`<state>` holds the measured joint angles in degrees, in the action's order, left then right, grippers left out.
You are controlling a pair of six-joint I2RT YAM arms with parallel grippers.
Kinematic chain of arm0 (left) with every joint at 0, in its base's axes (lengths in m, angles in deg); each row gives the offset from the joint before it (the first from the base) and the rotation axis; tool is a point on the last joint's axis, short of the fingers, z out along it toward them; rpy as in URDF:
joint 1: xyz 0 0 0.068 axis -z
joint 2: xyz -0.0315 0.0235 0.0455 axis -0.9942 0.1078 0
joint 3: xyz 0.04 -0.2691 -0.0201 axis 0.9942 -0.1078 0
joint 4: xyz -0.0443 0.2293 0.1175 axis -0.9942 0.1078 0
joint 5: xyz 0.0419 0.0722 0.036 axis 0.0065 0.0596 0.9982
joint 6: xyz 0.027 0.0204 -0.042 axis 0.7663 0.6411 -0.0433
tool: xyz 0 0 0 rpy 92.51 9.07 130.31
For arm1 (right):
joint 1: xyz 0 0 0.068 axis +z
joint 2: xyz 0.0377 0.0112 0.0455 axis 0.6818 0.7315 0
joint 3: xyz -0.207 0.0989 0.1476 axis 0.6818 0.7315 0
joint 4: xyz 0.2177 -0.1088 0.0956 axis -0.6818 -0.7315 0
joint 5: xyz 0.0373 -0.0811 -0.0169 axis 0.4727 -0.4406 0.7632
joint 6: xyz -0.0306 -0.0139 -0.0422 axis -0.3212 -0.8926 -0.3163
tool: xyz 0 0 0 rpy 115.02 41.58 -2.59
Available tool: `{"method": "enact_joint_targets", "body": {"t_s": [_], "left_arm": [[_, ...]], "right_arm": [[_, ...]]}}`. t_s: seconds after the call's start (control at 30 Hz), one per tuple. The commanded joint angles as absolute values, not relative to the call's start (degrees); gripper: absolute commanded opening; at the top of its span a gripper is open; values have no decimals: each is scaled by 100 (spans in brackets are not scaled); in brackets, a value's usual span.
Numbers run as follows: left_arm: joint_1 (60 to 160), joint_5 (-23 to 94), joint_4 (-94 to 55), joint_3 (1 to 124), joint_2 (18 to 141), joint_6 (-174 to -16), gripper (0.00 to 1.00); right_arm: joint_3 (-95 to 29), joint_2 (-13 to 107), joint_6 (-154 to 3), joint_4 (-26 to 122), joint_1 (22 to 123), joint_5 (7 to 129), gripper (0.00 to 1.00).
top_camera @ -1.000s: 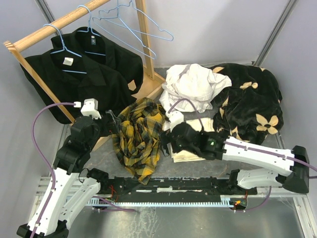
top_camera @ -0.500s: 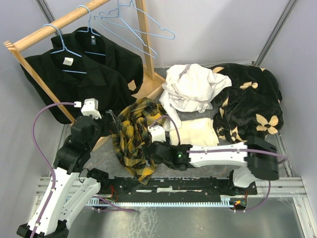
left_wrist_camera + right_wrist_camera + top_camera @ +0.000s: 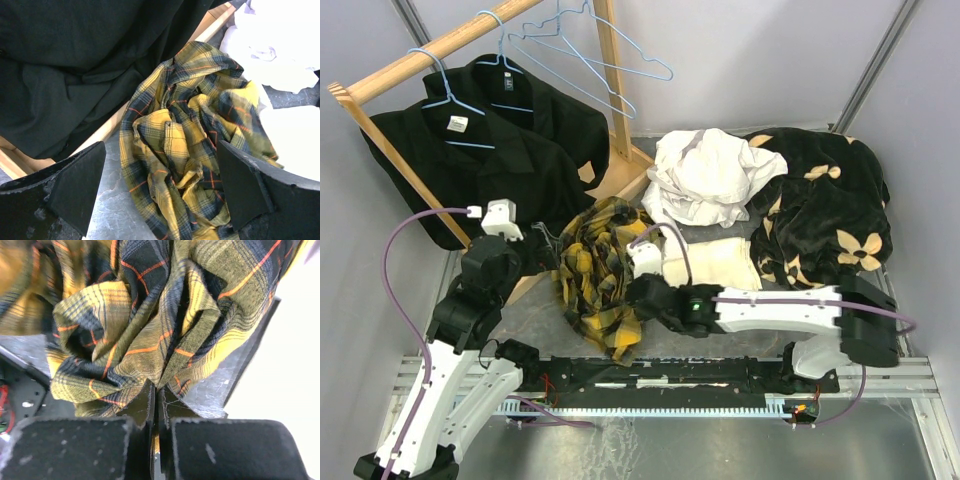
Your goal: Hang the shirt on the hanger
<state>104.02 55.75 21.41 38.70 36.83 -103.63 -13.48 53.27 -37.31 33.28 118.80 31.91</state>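
The yellow-and-black plaid shirt [image 3: 592, 272] lies crumpled on the grey table between the two arms. My right gripper [image 3: 638, 293] is at its right edge. In the right wrist view that gripper [image 3: 159, 390] is shut, pinching a fold of the shirt [image 3: 150, 315]. My left gripper [image 3: 542, 250] hovers at the shirt's left side. Its jaws [image 3: 160, 185] are wide open above the shirt [image 3: 190, 150] and touch nothing. Empty light-blue wire hangers [image 3: 616, 62] hang from the wooden rail at the back.
A wooden rack [image 3: 430, 50] at back left carries two black shirts [image 3: 490, 140] on blue hangers. A cream-white shirt [image 3: 710, 175] and a black floral blanket [image 3: 820, 210] are piled at back right. A cream cloth [image 3: 715, 262] lies flat beside the right arm.
My right arm swung left from the cream cloth to the plaid shirt and its jaws shut on a fold. The shirt's right edge is bunched. The left arm has stayed put.
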Motion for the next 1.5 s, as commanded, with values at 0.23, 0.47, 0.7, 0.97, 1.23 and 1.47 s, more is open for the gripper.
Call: {"method": "enact_joint_targets", "body": {"t_s": [0.23,0.47,0.7,0.97,1.23,1.47], "left_arm": [[10370,4741,1557,4405,3848,-10239,100],[10373,4190,1420,4502,4048,-10249,100],[10393,3688,1322,4536,4164,-10213,100],[10411,3638,1430,4693,4421,-9987,100],[10411,4508,1722,4609,4585,-10202,97],[10402,4651,1847,4560,4646,-10346,97]], "right_arm": [[-2241,3117,-5087,2820,11260,2700,0],[-3102,2938,-5489,2342,10911,2880,0],[-3819,3247,-5521,1714,10793,2893,0],[-4480,4469,-5092,1131,10326,4425,0],[-4232,5807,-5317,1889,9344,6116,35],[-3714,5392,-6269,2444,8909,6884,69]]}}
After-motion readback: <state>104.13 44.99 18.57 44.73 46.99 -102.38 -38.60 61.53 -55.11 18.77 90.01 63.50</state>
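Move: The right hand is already shut on the near right edge of the plaid shirt, whose middle lies about 5 cm ahead, 5 cm to the left and slightly below. The folded cream cloth is some 4 cm ahead and 17 cm to the right of the hand; the white shirt, about 26 cm ahead and 17 cm right. From the left hand, the plaid shirt's middle is roughly 12 cm right, 2 cm back and 18 cm lower. Keeping its pinch on the plaid shirt, the right hand swings up about 24 cm, drifting right and forward, then dives forward and down, lets go on the way and ends with fingers half open over the shirt's far part. The open left hand goes about 6 cm right and a little up, turning some 15 degrees clockwise, then eases partly back and down. ##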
